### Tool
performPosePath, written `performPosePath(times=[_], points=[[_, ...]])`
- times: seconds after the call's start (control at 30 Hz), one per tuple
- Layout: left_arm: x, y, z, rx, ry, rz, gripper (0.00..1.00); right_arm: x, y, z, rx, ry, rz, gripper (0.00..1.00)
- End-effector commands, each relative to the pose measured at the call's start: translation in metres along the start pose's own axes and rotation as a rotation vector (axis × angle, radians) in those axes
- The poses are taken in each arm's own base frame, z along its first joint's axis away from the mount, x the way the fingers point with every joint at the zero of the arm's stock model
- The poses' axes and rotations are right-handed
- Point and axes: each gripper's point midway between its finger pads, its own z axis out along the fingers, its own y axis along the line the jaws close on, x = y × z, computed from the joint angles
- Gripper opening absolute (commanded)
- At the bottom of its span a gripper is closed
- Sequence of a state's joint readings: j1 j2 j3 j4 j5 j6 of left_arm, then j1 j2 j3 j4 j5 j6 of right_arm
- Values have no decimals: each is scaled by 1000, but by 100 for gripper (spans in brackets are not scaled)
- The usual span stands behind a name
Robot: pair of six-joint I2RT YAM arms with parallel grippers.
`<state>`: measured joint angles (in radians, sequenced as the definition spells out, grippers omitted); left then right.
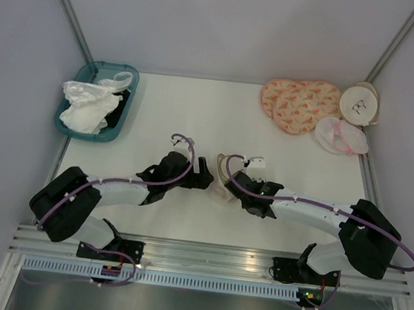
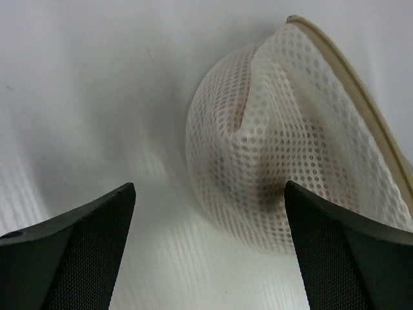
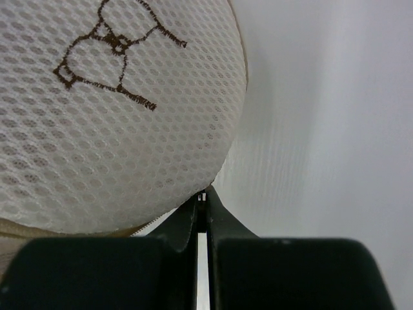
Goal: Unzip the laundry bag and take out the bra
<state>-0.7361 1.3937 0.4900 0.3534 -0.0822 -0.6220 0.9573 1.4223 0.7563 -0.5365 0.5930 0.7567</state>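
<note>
The laundry bag (image 1: 221,180), a round cream mesh disc, lies at the table's middle between my two grippers. Its dark bra drawing (image 3: 110,48) shows at the top left of the right wrist view. My right gripper (image 3: 204,194) is shut at the bag's zipper rim, pinching a small metal zipper pull between its tips; from above it (image 1: 229,178) sits at the bag's right side. My left gripper (image 2: 210,184) is open, its fingers (image 2: 84,245) wide apart, with the bag's mesh (image 2: 284,148) just ahead and touching neither pad. The bra is hidden; only a pinkish tint shows through the mesh.
A teal tray (image 1: 126,112) with white cloths stands at the back left. At the back right lie two overlapping peach patterned pads (image 1: 299,103), a second round bag (image 1: 359,103) and a white-and-pink mesh pouch (image 1: 341,135). Grey walls enclose the table.
</note>
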Motion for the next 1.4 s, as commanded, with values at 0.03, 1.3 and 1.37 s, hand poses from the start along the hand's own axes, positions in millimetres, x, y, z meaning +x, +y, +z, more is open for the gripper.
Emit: performPosePath(times=[0.03, 1.3, 1.37], points=[[-36, -27, 26, 72, -100, 33, 99, -3, 8, -2, -66, -11, -12, 0], [-44, -59, -29, 261, -118, 10, 2, -106, 60, -61, -362, -262, 30, 98], [-45, -59, -33, 265, -122, 13, 2, -108, 50, -53, -286, -257, 49, 98]])
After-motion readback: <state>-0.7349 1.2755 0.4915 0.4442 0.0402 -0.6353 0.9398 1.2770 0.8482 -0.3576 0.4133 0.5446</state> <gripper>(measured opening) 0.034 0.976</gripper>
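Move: Slightly ahead of the left hand and some 7 cm to its right stands the middle of the puffed, part-unzipped laundry bag, about 2 cm lower than the fingers. The zip rim at its far side arches about 4 cm ahead and 6 cm right of that hand. From the right hand, shut on the bag's right-hand edge, the bag's middle lies around 3 cm ahead and 6 cm left, about level. Nothing else stands near. Reaching forward and right about 4 cm, the open left hand shuts on the bag's mesh side, then draws slightly back and raises the pinched mesh some 5 cm. Only after that grip does the right hand open and let go of the bag's edge, rise over 11 cm with a roll of about 30 degrees, then dip about 4 cm and swing left and forward over the bag, fingers wide. ##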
